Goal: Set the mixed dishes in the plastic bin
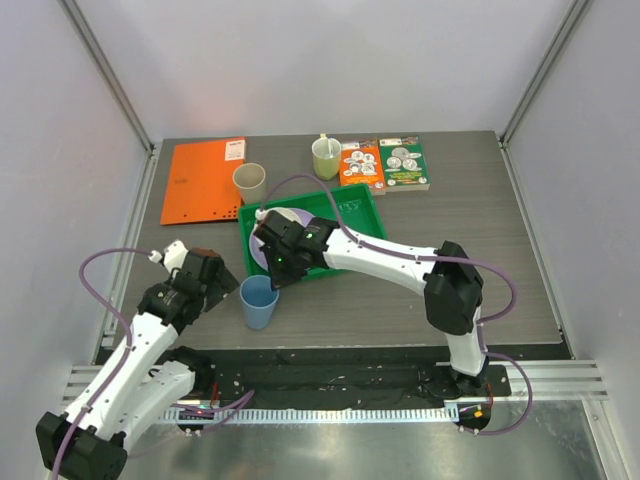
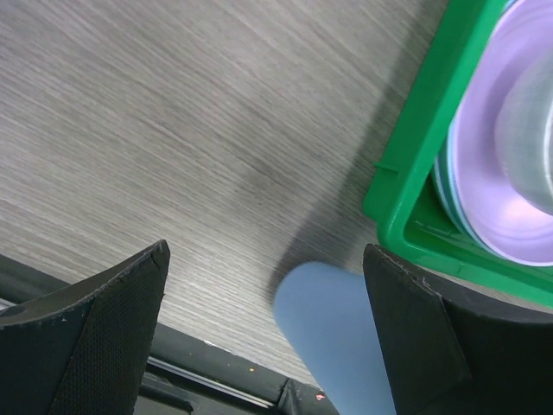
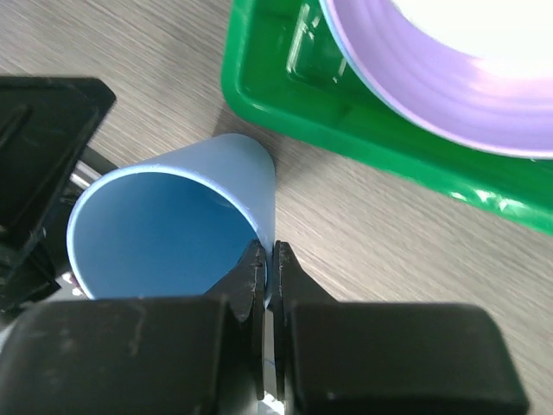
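A blue cup (image 1: pixel 259 300) stands upright on the table just in front of the green plastic bin (image 1: pixel 372 203). My right gripper (image 1: pixel 276 276) reaches down over it. In the right wrist view the right gripper (image 3: pixel 270 255) is shut on the blue cup's (image 3: pixel 164 225) rim, one finger inside and one outside. My left gripper (image 1: pixel 226 285) is open just left of the cup; in its own view the cup (image 2: pixel 333 337) lies between the wide fingers (image 2: pixel 266 251), untouched. A lilac plate (image 2: pixel 492 173) lies in the bin (image 2: pixel 415 173) on a light blue plate (image 2: pixel 441 192). A beige cup (image 1: pixel 250 183) stands behind the bin.
An orange folder (image 1: pixel 203 180) lies at the back left. A pale yellow-green mug (image 1: pixel 326 157) with a spoon stands at the back, beside two printed cards (image 1: pixel 386 165). The table's dark front edge runs just in front of the blue cup.
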Motion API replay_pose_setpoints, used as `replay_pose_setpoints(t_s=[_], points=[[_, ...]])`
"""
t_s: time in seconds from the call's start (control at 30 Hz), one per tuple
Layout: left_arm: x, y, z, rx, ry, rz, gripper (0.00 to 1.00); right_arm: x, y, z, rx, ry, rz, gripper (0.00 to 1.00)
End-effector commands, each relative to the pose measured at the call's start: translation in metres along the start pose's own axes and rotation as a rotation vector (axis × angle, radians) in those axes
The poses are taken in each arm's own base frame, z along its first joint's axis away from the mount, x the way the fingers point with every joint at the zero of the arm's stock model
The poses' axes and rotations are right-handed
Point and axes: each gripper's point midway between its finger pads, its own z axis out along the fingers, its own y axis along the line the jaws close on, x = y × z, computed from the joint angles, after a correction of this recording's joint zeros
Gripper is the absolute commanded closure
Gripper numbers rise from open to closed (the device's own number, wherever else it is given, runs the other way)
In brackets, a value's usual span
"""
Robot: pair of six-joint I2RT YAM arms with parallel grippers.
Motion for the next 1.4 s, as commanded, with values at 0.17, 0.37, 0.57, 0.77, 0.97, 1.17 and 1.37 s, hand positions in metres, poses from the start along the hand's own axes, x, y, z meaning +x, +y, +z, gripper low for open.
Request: replay_pose_setpoints(t_s=[0.17, 0.37, 0.57, 0.77, 0.97, 1.17, 1.37], points=[[-0.015, 0.001, -0.003, -0.007, -0.072, -0.055, 0.07, -0.005, -0.027, -0.094, 0.076, -0.133, -0.013, 0.99], [-0.015, -0.001, -0.003, 0.003, -0.067, -0.034, 0.05, -0.038, -0.097, -0.151, 0.194, -0.269, 0.054, 0.99], [-0.014, -0.005, -0.001, -0.003, -0.044, -0.034, 0.05, -0.095, -0.205, -0.177, 0.347, -0.331, 0.179, 0.99], [-0.015, -0.008, -0.001, -0.013, -0.032, -0.018, 0.04, -0.157, -0.226, -0.161, 0.380, -0.343, 0.128, 0.99], [-0.024, -0.007, -0.008, 0.023, -0.087, -0.044, 0.04, -0.200, -0.242, -0.121, 0.428, -0.324, 0.119, 0.99], [-0.027, -0.006, -0.008, 0.012, -0.099, -0.039, 0.04, -0.193, -0.245, -0.091, 0.408, -0.257, 0.130, 0.99], [-0.021, -0.010, 0.000, 0.003, -0.064, -0.019, 0.04, -0.189, -0.246, -0.076, 0.383, -0.243, 0.137, 0.99]])
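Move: My right hand already has the blue cup pinched by its right rim. It goes to the free floor of the green bin's far right part, about 24 cm ahead, 15 cm right and 8 cm below. The purple plate lies about 18 cm ahead and 2 cm right; the mug about 37 cm ahead and 13 cm right; the orange book 37 cm ahead, 22 cm right. From my left hand that free floor is roughly 25 cm ahead and 28 cm right. Keeping the rim pinched, I lift the blue cup about 12 cm while my right hand swings right, then carry it forward past the right side of the plate and bowls, some 25 cm ahead and nearly 19 cm right overall. Easing a little back left on the way, I lower it about 8 cm over the bin's far part, the hand turned some 20 degrees clockwise. ##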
